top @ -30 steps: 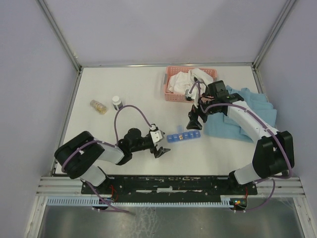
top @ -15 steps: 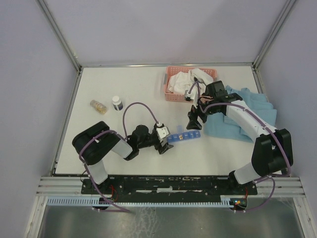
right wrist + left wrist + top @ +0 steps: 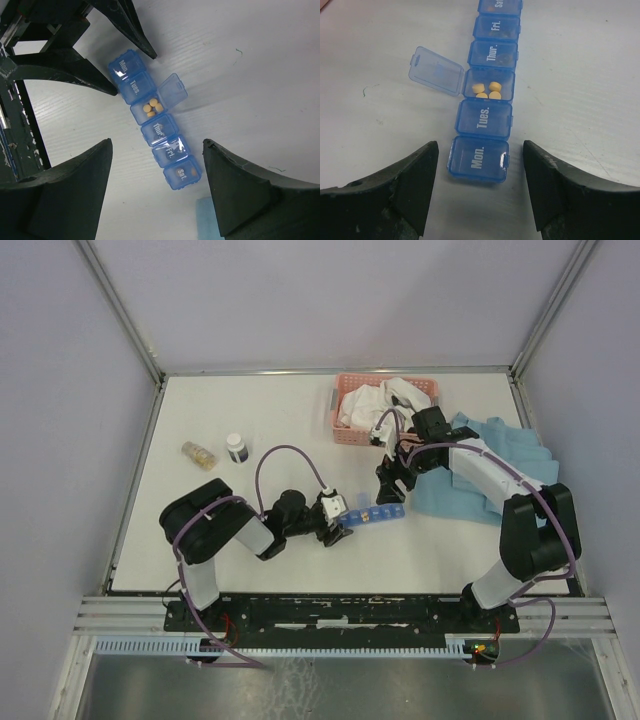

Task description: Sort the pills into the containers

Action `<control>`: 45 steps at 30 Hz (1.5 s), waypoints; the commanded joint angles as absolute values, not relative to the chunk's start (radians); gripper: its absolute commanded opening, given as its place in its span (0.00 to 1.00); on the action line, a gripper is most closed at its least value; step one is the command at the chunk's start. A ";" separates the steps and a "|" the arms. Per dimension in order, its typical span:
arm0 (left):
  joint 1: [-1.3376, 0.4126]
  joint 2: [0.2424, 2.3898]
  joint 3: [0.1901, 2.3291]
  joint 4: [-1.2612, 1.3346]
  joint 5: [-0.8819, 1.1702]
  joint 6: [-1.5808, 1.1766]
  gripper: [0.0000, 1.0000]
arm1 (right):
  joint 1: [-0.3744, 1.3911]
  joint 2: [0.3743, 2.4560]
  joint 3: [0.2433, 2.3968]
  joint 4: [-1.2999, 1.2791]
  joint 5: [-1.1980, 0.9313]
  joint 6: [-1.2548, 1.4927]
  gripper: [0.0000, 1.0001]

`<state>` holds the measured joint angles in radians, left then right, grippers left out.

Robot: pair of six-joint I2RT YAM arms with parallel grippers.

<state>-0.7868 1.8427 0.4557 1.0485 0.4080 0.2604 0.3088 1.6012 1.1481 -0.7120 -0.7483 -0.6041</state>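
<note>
The blue pill-organiser strip (image 3: 368, 514) lies on the white table between my two grippers. In the left wrist view the strip (image 3: 487, 117) has day labels. One compartment's lid (image 3: 434, 70) is flipped open, with four yellow pills (image 3: 488, 90) inside. The other lids in view are shut. My left gripper (image 3: 335, 527) is open and empty, its fingertips either side of the "Mon." end (image 3: 479, 159) without touching it. My right gripper (image 3: 392, 485) is open and empty above the strip's "Sat." end (image 3: 181, 173). The pills (image 3: 153, 107) also show in the right wrist view.
A pink basket (image 3: 350, 437) of white cloth stands at the back, just behind the right gripper. A light blue cloth (image 3: 500, 465) lies at the right under the right arm. A small white-capped bottle (image 3: 236, 448) and a clear bottle with tan contents (image 3: 199, 455) lie at the left.
My left gripper has moved right along the table up to the organiser's left end. The right gripper has shifted only slightly. The organiser has not moved.
</note>
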 commanded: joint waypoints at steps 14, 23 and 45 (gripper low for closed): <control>-0.785 1.897 0.491 1.115 0.460 0.309 0.61 | 0.305 1.710 1.221 -0.654 -0.692 -0.442 0.64; -0.785 1.899 0.492 1.085 0.457 0.327 0.52 | 0.305 1.779 1.203 -0.503 -0.616 -0.248 0.18; -0.764 1.885 0.493 1.040 0.549 0.334 0.41 | 0.359 1.898 1.285 -0.602 -0.789 -0.274 0.08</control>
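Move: Between the still-open left fingers, the pill case's Monday compartment lies about 1 cm to the left hand's right, level fore and aft and 1 cm lower. From the right hand, the upturned clear Wednesday lid is roughly 4 cm left, 1 cm ahead and 7 cm down. The open Wednesday compartment with its pills is some 2 cm back, 4 cm left and 8 cm below the right hand; the Monday compartment lies 3 cm back, 9 cm left, 8 cm down. Closing the left fingers across the pill case's Monday end, after easing about 1 cm right, the left hand pinches its outer and near sides and keeps gripping with rising effort. The right hand sinks some 7 cm while reaching 4 cm forward, shutting its fingers and turning clockwise, then sweeps 3 cm left and slightly back, bringing the closed tips close to the outer side of the raised Wednesday lid. ##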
